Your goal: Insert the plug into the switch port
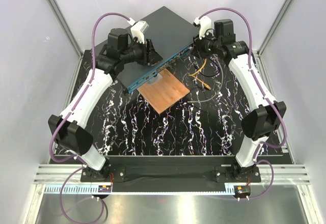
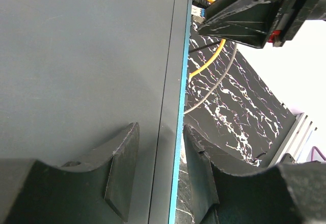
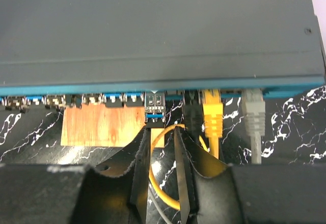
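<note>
The switch (image 1: 158,30) is a flat dark grey box with a teal front face (image 3: 285,91) lined with small square ports. A silver plug with a blue tab (image 3: 155,107) sits with its front end in one switch port (image 3: 155,99). My right gripper (image 3: 160,129) is just behind it, open. A gap shows between the plug and the right finger (image 3: 181,158), and a yellow cable loop (image 3: 158,183) passes between the fingers. My left gripper (image 2: 160,127) is open astride the switch's front top edge (image 2: 181,132), with one finger (image 2: 122,168) over the top.
Next to the silver plug, a black plug (image 3: 192,113), a yellow plug (image 3: 212,113) and a grey plug (image 3: 253,113) sit in ports to its right. A copper-brown plate (image 1: 163,92) lies in front of the switch. Yellow and grey cables (image 1: 202,74) lie on the marbled mat.
</note>
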Robot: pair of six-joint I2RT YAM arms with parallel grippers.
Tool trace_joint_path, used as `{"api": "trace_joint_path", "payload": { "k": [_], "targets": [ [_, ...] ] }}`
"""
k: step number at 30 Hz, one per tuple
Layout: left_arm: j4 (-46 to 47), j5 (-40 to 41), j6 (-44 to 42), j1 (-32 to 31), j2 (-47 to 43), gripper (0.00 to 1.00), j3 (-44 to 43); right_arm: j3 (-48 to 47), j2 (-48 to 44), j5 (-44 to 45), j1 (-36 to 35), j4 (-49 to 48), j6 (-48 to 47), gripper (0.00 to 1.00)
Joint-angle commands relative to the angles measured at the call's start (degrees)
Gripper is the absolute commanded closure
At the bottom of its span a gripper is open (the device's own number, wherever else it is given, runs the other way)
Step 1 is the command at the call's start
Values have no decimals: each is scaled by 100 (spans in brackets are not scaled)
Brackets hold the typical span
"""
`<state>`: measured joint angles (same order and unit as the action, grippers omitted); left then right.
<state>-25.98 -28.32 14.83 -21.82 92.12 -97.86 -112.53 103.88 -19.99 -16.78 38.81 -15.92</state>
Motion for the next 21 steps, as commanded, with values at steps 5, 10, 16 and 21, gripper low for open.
{"api": "trace_joint_path", "payload": {
  "k": [5,10,16,21],
  "targets": [
    [295,-130,-77,3,-62,55,31,-541,229,197,-98,-312,45,69],
    [277,-122,-121,3,-62,55,30,-709,387,241,-159,-295,-16,70],
    [269,-130,-121,29,-62,55,31,-937,555,425,-186,-268,-130,77],
    [251,-121,-129,47,-27,55,13,-973,564,338,-212,-312,-279,98]
  ]
}}
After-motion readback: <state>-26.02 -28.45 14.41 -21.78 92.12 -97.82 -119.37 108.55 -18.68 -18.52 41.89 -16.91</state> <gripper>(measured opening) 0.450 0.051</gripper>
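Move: The silver plug stands partly out of its switch port just beyond the right fingertips, about 2 cm ahead of the hand, 2 cm left and 2 cm below. The black cable plug is some 3 cm ahead. The yellow one is 4 cm ahead and 1 cm right, and the grey one 6 cm ahead and 4 cm right, all slightly below. From the left hand, the silver plug lies about 6 cm ahead, 13 cm right and 4 cm lower. Push the silver plug into its port with the right fingertips against its outer end, easing the hand about 2 cm left and forward towards the switch, wrist steady and height kept. Keep the fingers parted for most of the push, then shut them nearly completely behind the plug's end. ##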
